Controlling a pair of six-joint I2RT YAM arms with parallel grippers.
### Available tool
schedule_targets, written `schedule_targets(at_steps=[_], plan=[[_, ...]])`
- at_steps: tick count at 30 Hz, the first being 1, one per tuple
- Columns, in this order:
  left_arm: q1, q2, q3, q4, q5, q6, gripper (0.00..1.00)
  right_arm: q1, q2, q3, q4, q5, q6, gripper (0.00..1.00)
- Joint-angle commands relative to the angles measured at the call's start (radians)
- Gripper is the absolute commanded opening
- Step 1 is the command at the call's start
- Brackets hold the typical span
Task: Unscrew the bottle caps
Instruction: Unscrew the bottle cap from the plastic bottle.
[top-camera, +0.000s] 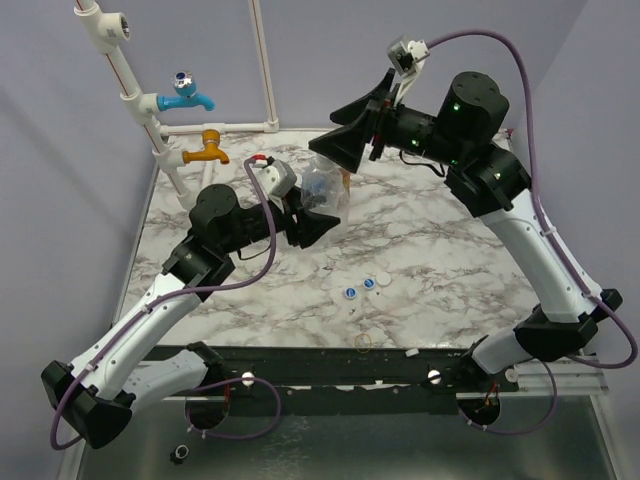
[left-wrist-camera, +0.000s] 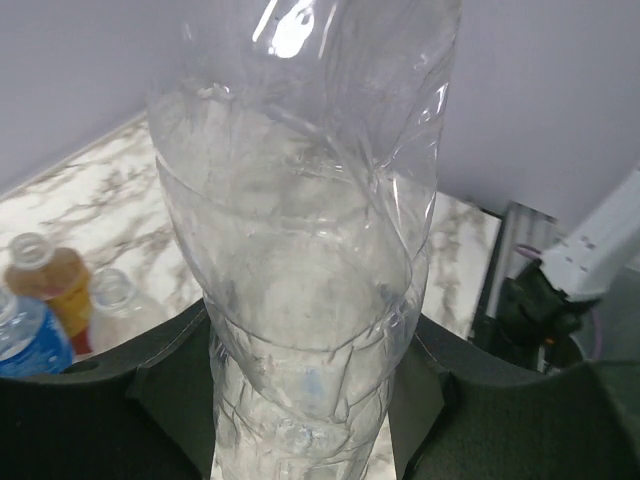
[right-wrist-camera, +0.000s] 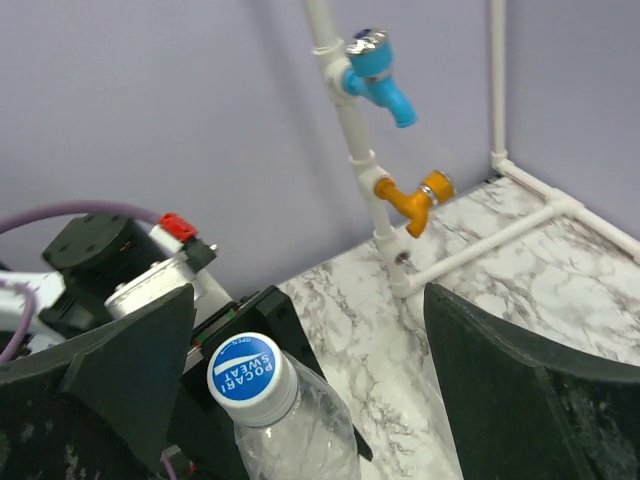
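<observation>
My left gripper (top-camera: 316, 216) (left-wrist-camera: 300, 405) is shut on the lower body of a clear plastic bottle (top-camera: 325, 186) (left-wrist-camera: 300, 230) (right-wrist-camera: 300, 440), held upright over the table. Its blue-and-white bottle cap (right-wrist-camera: 245, 376) sits on the neck. My right gripper (top-camera: 332, 135) (right-wrist-camera: 310, 330) hovers above it, open wide. The cap lies between the fingers, nearer the left finger (right-wrist-camera: 110, 370), touching neither. Loose bottle caps (top-camera: 369, 284) lie on the marble in front. An amber bottle (left-wrist-camera: 48, 278), a blue-labelled bottle (left-wrist-camera: 25, 342) and a plain one (left-wrist-camera: 118, 296) stand uncapped beyond.
A white pipe frame carries a blue tap (top-camera: 186, 92) (right-wrist-camera: 375, 65) and an orange tap (top-camera: 207, 150) (right-wrist-camera: 415, 195) at the back left. A thin yellowish ring (top-camera: 363, 341) lies near the table's front edge (top-camera: 300, 350).
</observation>
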Motion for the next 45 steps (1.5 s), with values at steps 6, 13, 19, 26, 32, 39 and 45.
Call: schedule_targets(at_steps=[6, 13, 19, 26, 32, 39, 45], plan=[[0.004, 0.026, -0.019, 0.002, -0.315, 0.071, 0.13, 0.037, 0.1, 0.072, -0.107, 0.238, 0.047, 0.73], [0.004, 0.029, -0.024, 0.006, -0.315, 0.065, 0.13, 0.046, 0.132, 0.087, -0.08, 0.192, 0.053, 0.63], [0.004, 0.026, -0.026, 0.006, -0.343, 0.06, 0.13, 0.05, 0.125, 0.048, -0.048, 0.154, 0.06, 0.69], [0.006, 0.026, -0.013, 0.013, -0.34, 0.049, 0.13, 0.049, 0.142, 0.047, -0.068, 0.16, 0.052, 0.38], [0.008, 0.023, 0.006, 0.021, -0.217, 0.018, 0.12, 0.05, 0.113, 0.054, -0.069, 0.136, 0.006, 0.1], [0.018, 0.019, 0.041, 0.07, 0.254, -0.079, 0.11, 0.047, 0.012, -0.017, 0.001, -0.352, -0.109, 0.05], [0.019, 0.022, 0.054, 0.073, 0.391, -0.125, 0.1, 0.029, -0.019, -0.061, -0.012, -0.626, -0.136, 0.1]])
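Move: The blue-topped bottle cap on the clear bottle that my left hand holds lies just off my open right hand: about 2 cm back, 2 cm to the left and 2 cm below. From my left hand it is roughly 12 cm up and 1 cm ahead. An uncapped clear bottle stands some 15 cm ahead of my right hand, 3 cm left and about 42 cm down; the amber bottle is 6 cm beyond it, the blue-labelled one 5 cm farther out and 6 cm more left. I swing the held bottle about 6 cm forward, counter-clockwise, while my right hand follows forward, down and left, tips down slightly and closes, pinching the cap. Then, both grips kept, my hands sweep back together some 9 cm, rising a little, the right twisting about 25 degrees counter-clockwise, the left turning the bottle some 30 degrees clockwise, against the cap. ##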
